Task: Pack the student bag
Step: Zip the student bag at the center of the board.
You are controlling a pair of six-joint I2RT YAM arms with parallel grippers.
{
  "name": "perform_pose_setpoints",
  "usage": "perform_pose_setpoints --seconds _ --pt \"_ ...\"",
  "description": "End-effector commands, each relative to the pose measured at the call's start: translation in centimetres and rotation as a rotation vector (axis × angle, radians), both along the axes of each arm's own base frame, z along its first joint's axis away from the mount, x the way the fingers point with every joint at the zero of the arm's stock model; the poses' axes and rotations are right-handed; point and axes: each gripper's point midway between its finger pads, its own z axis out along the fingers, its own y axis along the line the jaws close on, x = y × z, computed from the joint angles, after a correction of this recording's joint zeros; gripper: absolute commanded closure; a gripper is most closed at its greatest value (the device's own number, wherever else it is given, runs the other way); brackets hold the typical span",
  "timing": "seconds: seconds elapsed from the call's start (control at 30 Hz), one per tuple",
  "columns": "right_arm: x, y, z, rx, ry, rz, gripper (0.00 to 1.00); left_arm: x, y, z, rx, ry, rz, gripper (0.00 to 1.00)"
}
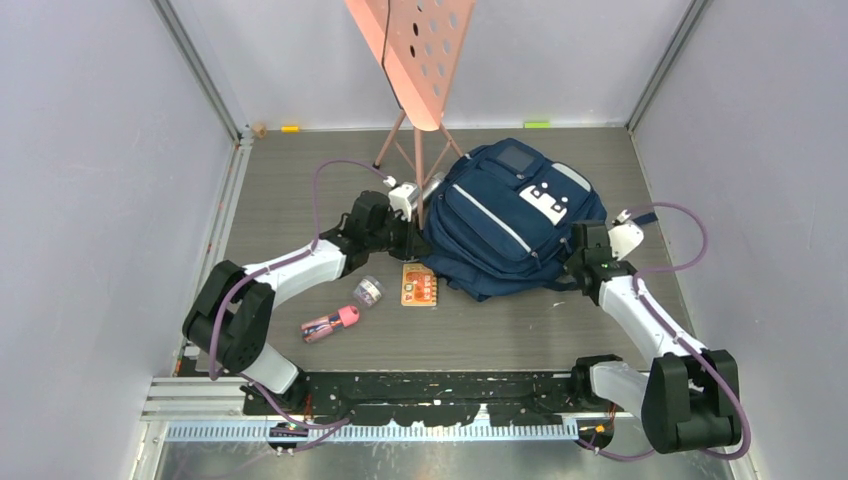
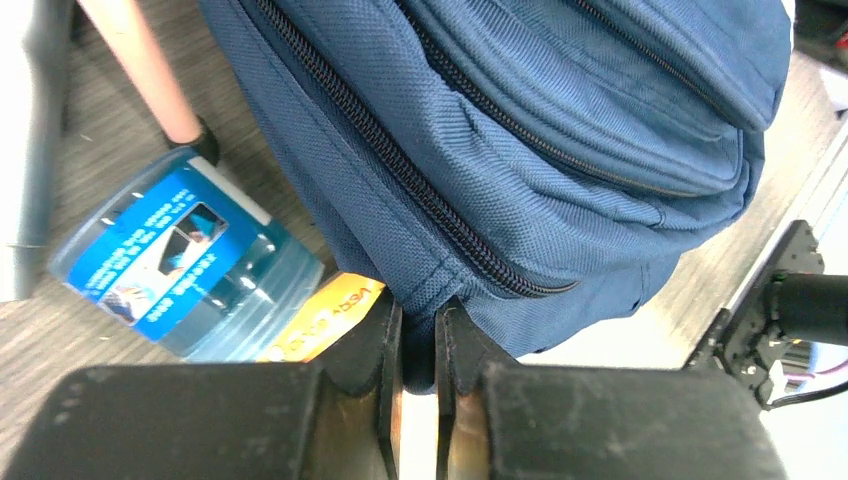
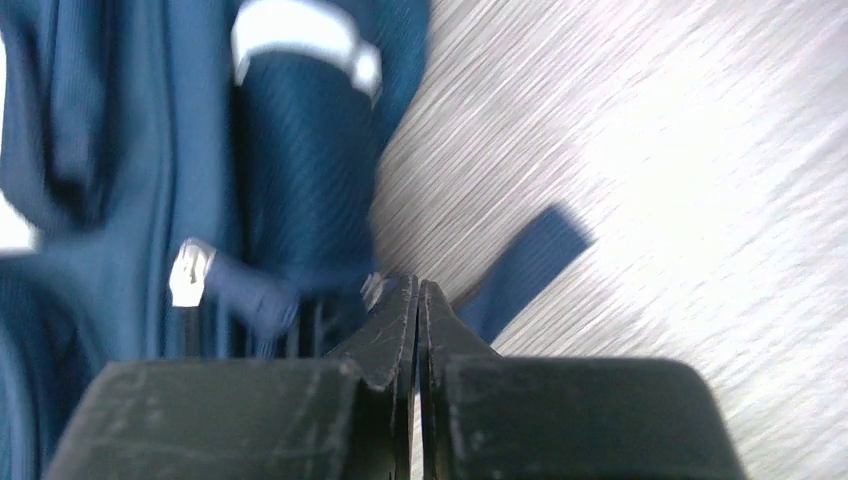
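Note:
The student bag point(image 1: 515, 220), navy blue with grey stripes and patches, lies flat in the middle of the table. At its left corner my left gripper point(image 1: 418, 240) is shut on a fold of the bag's fabric point(image 2: 440, 275) just below a zipper. In the left wrist view that gripper point(image 2: 418, 318) pinches the blue cloth between its fingers. Against the bag's lower right edge sits my right gripper point(image 1: 575, 262). In the blurred right wrist view its jaws point(image 3: 417, 288) are pressed together with nothing visible between them, beside a loose blue strap point(image 3: 525, 265).
A pink perforated stand point(image 1: 420, 60) on thin legs rises behind the bag. A clear tub with a blue label point(image 2: 170, 265) lies by those legs. An orange card pack point(image 1: 419, 285), a small round container point(image 1: 368, 291) and a pink item point(image 1: 330, 323) lie front left.

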Motion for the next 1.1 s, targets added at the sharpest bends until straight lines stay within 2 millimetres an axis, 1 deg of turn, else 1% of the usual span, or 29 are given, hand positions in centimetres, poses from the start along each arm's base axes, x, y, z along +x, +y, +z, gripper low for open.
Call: perform_pose_setpoints --seconds 0.0,0.03,0.1,0.13,0.17,0.2,0.23,0.3,0.33,0.37,0.4,0.43,0.47,0.5,0.53,0.57,0.6,0.63,0.7,0.73,0.77,0.8,0.83,0.87,0.9,0.93,0.97,1.0,1.07 --pt "0.8 -5.5 4.6 -0.188 -0.11 -0.2 1.0 1.7 0.6 3.0 -0.013 -0.157 -0.024 1.0" --pt "0.2 -5.9 4.6 -0.201 -0.109 -0.22 1.0 1.5 0.4 2.9 -0.006 -0.156 -0.036 1.0" --pt "-1.0 -6.5 5.9 -0.206 -0.174 -0.274 1.0 1.1 -0.1 2.5 0.023 -0.155 -0.073 1.0" --pt "-1.7 -6.8 5.8 -0.221 -0.177 -0.288 1.0 0.8 -0.4 2.2 0.037 -0.151 -0.092 1.0" --pt "-2.1 -7.0 6.7 -0.224 -0.215 -0.295 1.0 0.5 -0.8 2.0 0.042 -0.144 -0.108 1.0" --pt "-2.6 -7.2 6.7 -0.234 -0.215 -0.299 1.0 0.4 -0.9 1.9 0.04 -0.136 -0.111 1.0" --pt "-2.8 -7.2 7.4 -0.238 -0.239 -0.29 0.99 0.4 -1.0 1.7 0.035 -0.127 -0.106 1.0" --pt "-3.0 -6.9 8.1 -0.239 -0.252 -0.245 0.89 0.7 -0.7 1.5 0.038 -0.114 -0.07 1.0" --pt "-2.9 -6.3 8.3 -0.221 -0.256 -0.211 0.77 0.8 -0.5 1.5 0.042 -0.11 -0.051 1.0" --pt "-2.9 -6.1 8.7 -0.223 -0.259 -0.185 0.7 0.9 -0.3 1.5 0.05 -0.109 -0.033 1.0" --pt "-2.7 -5.4 8.8 -0.197 -0.261 -0.144 0.57 0.9 0.0 1.7 0.052 -0.11 -0.016 1.0" --pt "-2.6 -5.0 8.9 -0.192 -0.258 -0.107 0.51 0.9 0.1 2.0 0.05 -0.112 -0.004 1.0" --pt "-2.3 -3.9 9.0 -0.158 -0.256 -0.049 0.41 0.9 0.3 2.4 0.045 -0.12 0.006 1.0" --pt "-2.2 -3.3 9.0 -0.151 -0.246 -0.001 0.37 0.9 0.4 2.7 0.042 -0.125 0.017 1.0" --pt "-1.7 -1.8 9.1 -0.1 -0.247 0.08 0.3 0.9 0.5 2.9 0.04 -0.125 0.025 1.0" --pt "-1.6 -1.1 8.9 -0.089 -0.233 0.133 0.26 0.8 0.6 3.1 0.039 -0.122 0.032 1.0" --pt "-1.3 0.4 9.2 -0.041 -0.241 0.204 0.25 0.9 0.7 3.3 0.039 -0.118 0.042 1.0" --pt "-1.3 1.0 9.0 -0.024 -0.226 0.236 0.23 0.7 1.0 3.2 0.049 -0.096 0.051 1.0" --pt "-1.2 3.0 9.0 0.045 -0.218 0.328 0.22 0.5 1.5 3.3 0.06 -0.074 0.072 1.0" --pt "-1.1 3.4 9.1 0.058 -0.215 0.356 0.22 0.4 1.6 3.3 0.062 -0.064 0.08 1.0" --pt "-1.1 4.6 9.2 0.096 -0.22 0.408 0.22 0.3 1.8 3.4 0.059 -0.059 0.091 0.98" --pt "-1.1 5.2 9.2 0.117 -0.222 0.441 0.22 0.2 2.0 3.5 0.054 -0.055 0.099 0.96" --pt "-1.0 6.4 9.5 0.157 -0.24 0.494 0.22 0.1 2.0 3.7 0.046 -0.054 0.102 0.94" --pt "-1.1 7.0 9.3 0.176 -0.246 0.517 0.22 -0.1 2.0 3.8 0.04 -0.052 0.101 0.87" --pt "-1.0 7.8 9.6 0.201 -0.268 0.554 0.22 -0.3 2.1 3.9 0.035 -0.048 0.101 0.75" --pt "-1.2 8.1 9.4 0.213 -0.273 0.569 0.22 -0.6 2.2 4.0 0.032 -0.04 0.104 0.64" --pt "-1.2 8.6 9.5 0.226 -0.285 0.592 0.22 -0.8 2.4 4.0 0.032 -0.032 0.11 0.56" --pt "-1.4 9.0 9.3 0.234 -0.282 0.609 0.22 -1.0 2.6 4.3 0.026 -0.033 0.12 0.49" --pt "-1.7 10.0 9.1 0.252 -0.279 0.651 0.22 -1.4 3.2 4.7 0.017 -0.03 0.151 0.39"
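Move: The left fingers already pinch the student bag's near left corner. The blue-label jar stands roughly 3 cm ahead, 3 cm left of that hand and 8 below; the orange booklet is some 7 cm nearer and 11 below. For the shut right hand, the zip pull at the bag's right side is about 4 cm ahead, 6 left and 3 lower; the pocket zip pull 12 left and 1 ahead; the loose strap end 8 ahead, 10 right and 6 down. Keeping its pinch, the left hand drags the bag corner about 2 cm left and slightly back, sinking a little at first, then opens and lets go as it rises. The shut right hand jerks right, away from the zip pull, and climbs some 8 cm, opens wide, then swings back about 12 cm left over the bag while turning some 30 degrees counter-clockwise. ##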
